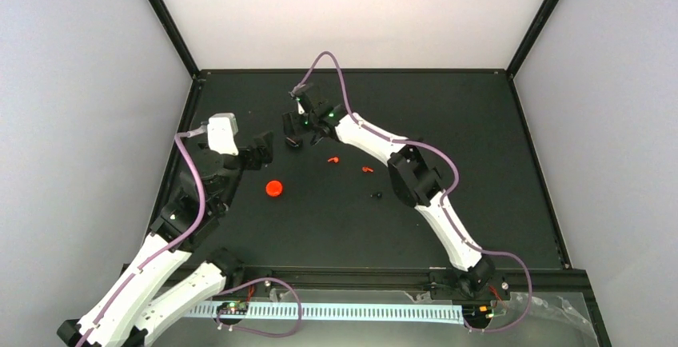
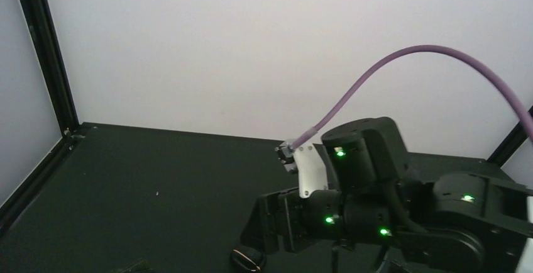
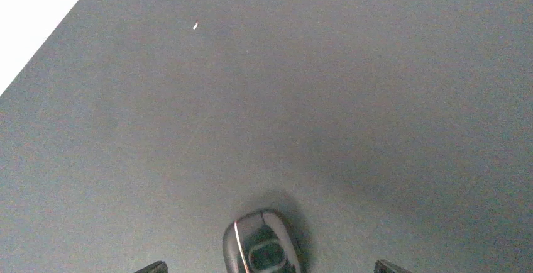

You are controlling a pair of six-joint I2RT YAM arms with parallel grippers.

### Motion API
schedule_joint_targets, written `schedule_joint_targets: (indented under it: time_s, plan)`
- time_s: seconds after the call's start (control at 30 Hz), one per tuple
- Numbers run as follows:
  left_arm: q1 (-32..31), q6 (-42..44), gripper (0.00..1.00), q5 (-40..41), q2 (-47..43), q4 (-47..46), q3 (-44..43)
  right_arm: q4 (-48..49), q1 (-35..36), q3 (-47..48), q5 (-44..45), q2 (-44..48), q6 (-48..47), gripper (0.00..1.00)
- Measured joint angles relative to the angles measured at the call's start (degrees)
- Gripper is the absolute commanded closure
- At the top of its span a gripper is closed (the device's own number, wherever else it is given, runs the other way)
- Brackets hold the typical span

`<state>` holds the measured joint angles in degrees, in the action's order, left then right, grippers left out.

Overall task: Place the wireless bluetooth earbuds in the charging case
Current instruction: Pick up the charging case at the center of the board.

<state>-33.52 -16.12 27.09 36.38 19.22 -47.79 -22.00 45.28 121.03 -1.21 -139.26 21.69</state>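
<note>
The charging case (image 1: 274, 189), a small round red puck, lies closed on the black table left of centre. Two tiny red earbuds (image 1: 333, 159) (image 1: 368, 169) lie to its right, apart from it. My right gripper (image 1: 297, 133) hangs low at the back, open, with its fingertips (image 3: 154, 267) on either side of a glossy black rounded object with a thin orange line (image 3: 261, 245), touching neither side. My left gripper (image 1: 261, 150) is open and empty, above and left of the red case. It faces the right gripper.
A small black lump (image 1: 376, 195) sits near the right forearm. The black object (image 2: 247, 259) also shows under the right gripper's fingers in the left wrist view. Black frame rails (image 1: 352, 70) and white walls edge the table.
</note>
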Motion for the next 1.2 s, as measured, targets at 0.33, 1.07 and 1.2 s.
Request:
schedule_joint_targets:
  time_s: [0.33, 1.07, 1.2]
  plan:
    - [0.0, -0.46, 0.01, 0.2, -0.07, 0.0, 0.02, -4.26, 0.09, 14.91, 0.81, -9.86, -0.76, 0.16]
    - [0.0, -0.52, 0.01, 0.55, -0.07, 0.0, 0.02, -7.17, 1.77, 17.51, 0.72, -14.53, 1.09, 0.37]
    - [0.0, -0.55, 0.01, 0.55, -0.07, 0.0, 0.02, -8.46, 2.4, 17.51, 1.55, -14.56, 0.63, 0.41]
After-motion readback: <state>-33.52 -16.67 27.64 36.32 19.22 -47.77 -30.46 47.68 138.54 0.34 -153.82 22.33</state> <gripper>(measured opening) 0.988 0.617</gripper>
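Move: The charging case lies on the board under the right hand, roughly 3 cm to its left, level with it fore and aft and some 7 cm below. The nearest orange piece is about 5 cm back and 8 cm to the right of that hand; the round orange disc is 13 cm back and 9 cm to the left, both about 8 cm down. From the left hand the case is some 20 cm ahead, 7 cm right and 31 cm below. Fingertips come down on either side of the charging case and begin to close around it, still short of a sure grip. The right hand first eases about 3 cm forward and left, then sinks to some 6 cm below its start while drawing back about 2 cm and edging left, narrowing its wide opening by roughly a quarter. ##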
